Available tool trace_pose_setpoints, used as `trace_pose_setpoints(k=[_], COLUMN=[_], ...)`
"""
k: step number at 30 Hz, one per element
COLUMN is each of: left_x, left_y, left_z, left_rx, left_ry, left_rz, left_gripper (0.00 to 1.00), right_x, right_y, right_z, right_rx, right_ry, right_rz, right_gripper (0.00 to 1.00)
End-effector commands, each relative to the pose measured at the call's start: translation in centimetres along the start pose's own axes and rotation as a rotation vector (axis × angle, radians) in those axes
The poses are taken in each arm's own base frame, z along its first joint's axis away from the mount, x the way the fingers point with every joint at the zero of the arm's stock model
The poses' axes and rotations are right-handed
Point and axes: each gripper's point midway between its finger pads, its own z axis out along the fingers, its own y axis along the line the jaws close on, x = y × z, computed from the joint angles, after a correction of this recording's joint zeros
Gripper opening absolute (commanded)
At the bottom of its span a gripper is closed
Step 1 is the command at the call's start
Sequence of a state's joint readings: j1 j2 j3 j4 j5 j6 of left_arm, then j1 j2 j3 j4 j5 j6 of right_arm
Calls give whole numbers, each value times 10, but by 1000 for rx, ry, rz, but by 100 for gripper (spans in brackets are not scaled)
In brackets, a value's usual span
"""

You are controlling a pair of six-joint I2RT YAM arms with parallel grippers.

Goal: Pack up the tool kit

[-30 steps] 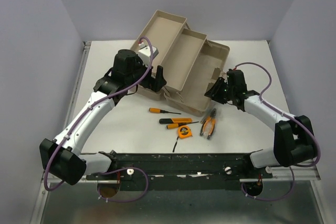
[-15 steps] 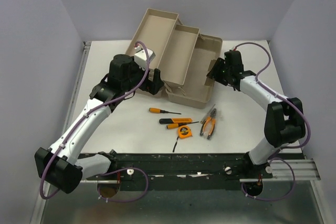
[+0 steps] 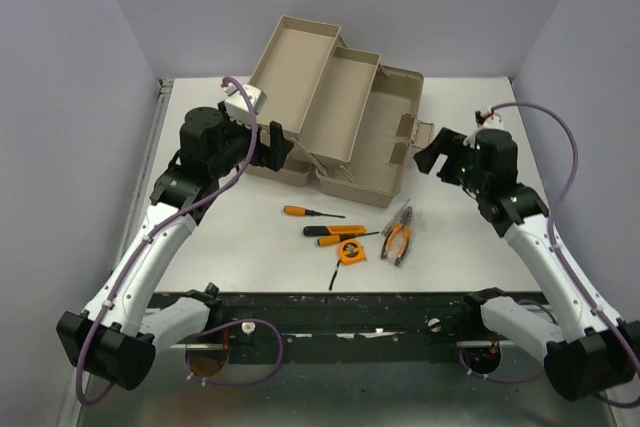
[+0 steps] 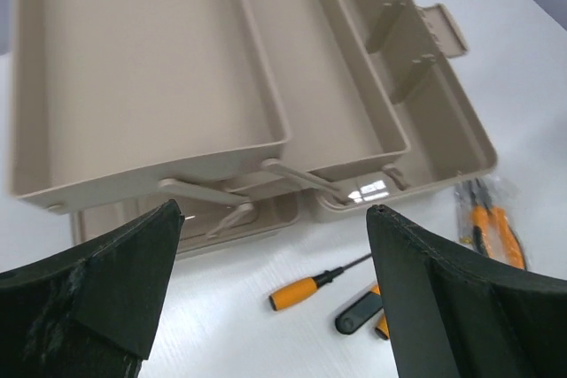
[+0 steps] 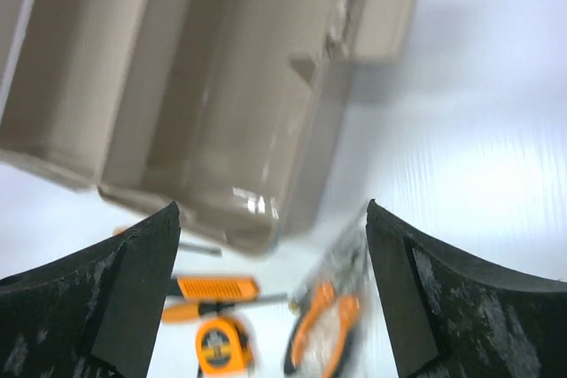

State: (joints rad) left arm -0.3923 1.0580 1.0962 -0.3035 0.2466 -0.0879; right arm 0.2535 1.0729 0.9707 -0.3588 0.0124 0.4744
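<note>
The beige toolbox stands open at the back middle of the table, its two fold-out trays spread back and left; no brown lid shows. In front of it lie an orange-handled screwdriver, an orange-and-black tool, a tape measure and bagged pliers. My left gripper is open and empty at the box's left front corner. My right gripper is open and empty just right of the box. The left wrist view shows the trays and the screwdriver. The right wrist view shows the tape measure and the pliers, blurred.
A small black bit lies in front of the tape measure. The box's latch tab sticks out on its right side. A dark rail runs along the table's near edge. Grey walls close in the back and sides.
The toolbox shifted back and left, then stayed. My right gripper drew away from the box's right side up and to the right. My left gripper moved left along the box's front.
</note>
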Motion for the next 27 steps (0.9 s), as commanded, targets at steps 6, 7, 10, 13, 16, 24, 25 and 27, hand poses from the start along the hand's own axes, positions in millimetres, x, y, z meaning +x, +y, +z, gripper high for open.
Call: trace_pose_setpoints(k=[6,7,10,13,16,24,25,27], left_x=[-10,-9,-9,-9,-8,-5,-5,-4], left_y=[53,54,54,52,52,54,54,54], left_z=[-17,-18,-18,-17,-16,-14,-13,-12], left_rx=[-182,-189,-190,-181,-180,-188,-186,-185], left_ry=[-69,-67,-69,-66,-66,-57,-56,-53], left_rz=[-81,-78,-78,-84,-87,-87,-89,-93], left_gripper=[99,99,99,99,99,99,99,99], right_x=[189,195,204,209,221,241,243,245], right_y=[-47,-48,-47,-47,-46,-57,-59,-64], right_z=[-42,-42,-38,-30,-23,-21,-22,-22], right_rx=[58,58,51,74,109,250,262,296], right_ry=[402,408,430,466,507,454,453,445], right_rz=[195,210,213,195,186,161,161,158], right_gripper=[80,79,75,70,68,62,61,58])
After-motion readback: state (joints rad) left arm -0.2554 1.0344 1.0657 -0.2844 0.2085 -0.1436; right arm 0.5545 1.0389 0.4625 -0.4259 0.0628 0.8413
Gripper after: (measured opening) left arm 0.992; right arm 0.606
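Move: The bagged pliers lie about 12 cm back towards the base from the right hand, 4 cm to its left and some 25 cm below. The tape measure sits 13 cm left of the pliers and 3 cm nearer the base; the orange cutter is some 18 cm left of them and 2 cm farther out. From the left hand, the pliers are about 33 cm to the right, 11 cm back and 32 cm below. Bring the right gripper down about 20 cm and back some 15 cm onto a line over the pliers' handles, easing a little left near the end. Tip its fingers about 30 degrees further down and draw them partly together, still well apart and gripping nothing. Swing the empty left hand some 5 cm left, staying open, then hold it there. ##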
